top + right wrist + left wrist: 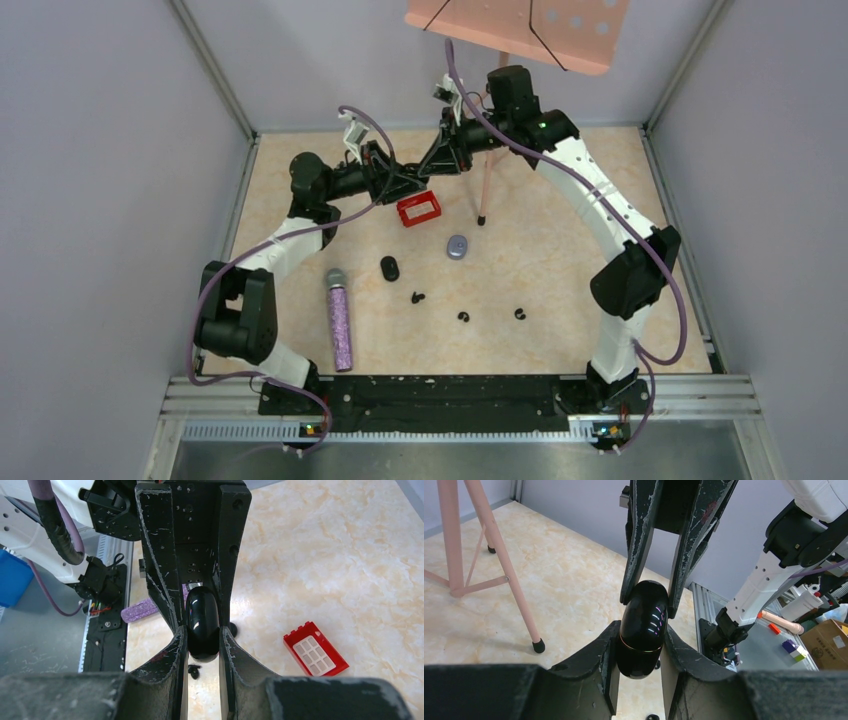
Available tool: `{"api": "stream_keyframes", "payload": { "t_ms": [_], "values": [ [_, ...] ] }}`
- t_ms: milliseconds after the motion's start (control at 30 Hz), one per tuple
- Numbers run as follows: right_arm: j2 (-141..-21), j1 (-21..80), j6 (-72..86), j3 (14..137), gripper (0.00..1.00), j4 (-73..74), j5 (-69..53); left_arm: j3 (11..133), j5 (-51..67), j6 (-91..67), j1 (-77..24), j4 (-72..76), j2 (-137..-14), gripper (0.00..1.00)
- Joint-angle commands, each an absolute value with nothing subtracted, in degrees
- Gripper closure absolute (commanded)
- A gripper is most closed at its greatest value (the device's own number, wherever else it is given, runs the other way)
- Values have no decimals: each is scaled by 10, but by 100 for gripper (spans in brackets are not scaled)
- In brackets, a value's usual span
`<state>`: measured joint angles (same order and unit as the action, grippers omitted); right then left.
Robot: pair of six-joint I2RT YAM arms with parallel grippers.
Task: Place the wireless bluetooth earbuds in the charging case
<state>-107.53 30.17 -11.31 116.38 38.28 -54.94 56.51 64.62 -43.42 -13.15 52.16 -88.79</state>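
A glossy black charging case [644, 625] with a thin gold seam hangs above the table, closed and gripped from both ends. My left gripper [639, 636] is shut on its lower half, and my right gripper [202, 641] is shut on the same case [202, 620] from the opposite side. In the top view the two grippers meet nose to nose, left gripper [413, 182] and right gripper [441, 158], and the case between them is hidden. Three black earbuds lie on the table: [417, 297], [463, 317], [519, 314]. One earbud [194, 670] shows below my right fingers.
A second black case [389, 268] and a grey-purple case [457, 247] lie on the table. A red block with a white grid [418, 208] sits under the grippers. A glittery purple microphone [340, 318] lies at the left. A pink stand's leg [485, 190] stands behind.
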Motion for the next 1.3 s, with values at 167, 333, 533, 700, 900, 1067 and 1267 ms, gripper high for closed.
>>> {"api": "stream_keyframes", "payload": {
  "t_ms": [167, 333, 533, 700, 900, 1067, 1267],
  "values": [
    [-1080, 289, -45, 1176, 65, 338, -526, 583, 657, -421, -130, 573, -894, 100],
    [-1090, 277, 25, 1176, 61, 309, -527, 585, 680, -394, -136, 589, -896, 100],
    [-1093, 269, 43, 1180, 60, 296, -517, 581, 681, -392, -138, 597, -895, 100],
    [-1085, 269, 42, 1175, 59, 296, -519, 578, 677, -393, -138, 594, -892, 100],
    [-1068, 261, 44, 1195, 59, 296, -523, 573, 663, -393, -138, 585, -895, 100],
    [-1029, 246, 22, 1198, 55, 317, -504, 573, 654, -395, -136, 578, -900, 100],
    [-953, 226, -117, 1104, 53, 424, -473, 566, 646, -401, -130, 568, -897, 100]
  ]
}}
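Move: The black charging case is held in the air between both hands, lid shut: its middle is about 2 cm to the left of the right hand's finger pads and 1 cm below, and 2 cm to the right of the left hand's and 1 cm above. From the right hand, the red tray lies some 12 cm ahead and 1 cm left, the gray case 3 cm ahead and 7 cm right, the spare black case 2 cm back and 8 cm left, all about 27 cm below. Forward first, by about 3.5 cm, the right hand opens its fingers from the black charging case and sweeps past its lid side, tipping and turning clockwise some 10 degrees. It then draws off to the right about 3 cm, rising slightly, fingers open and clear of the case. The left hand stays in place and keeps its pinch on the case body, rolling only about 5 degrees. ##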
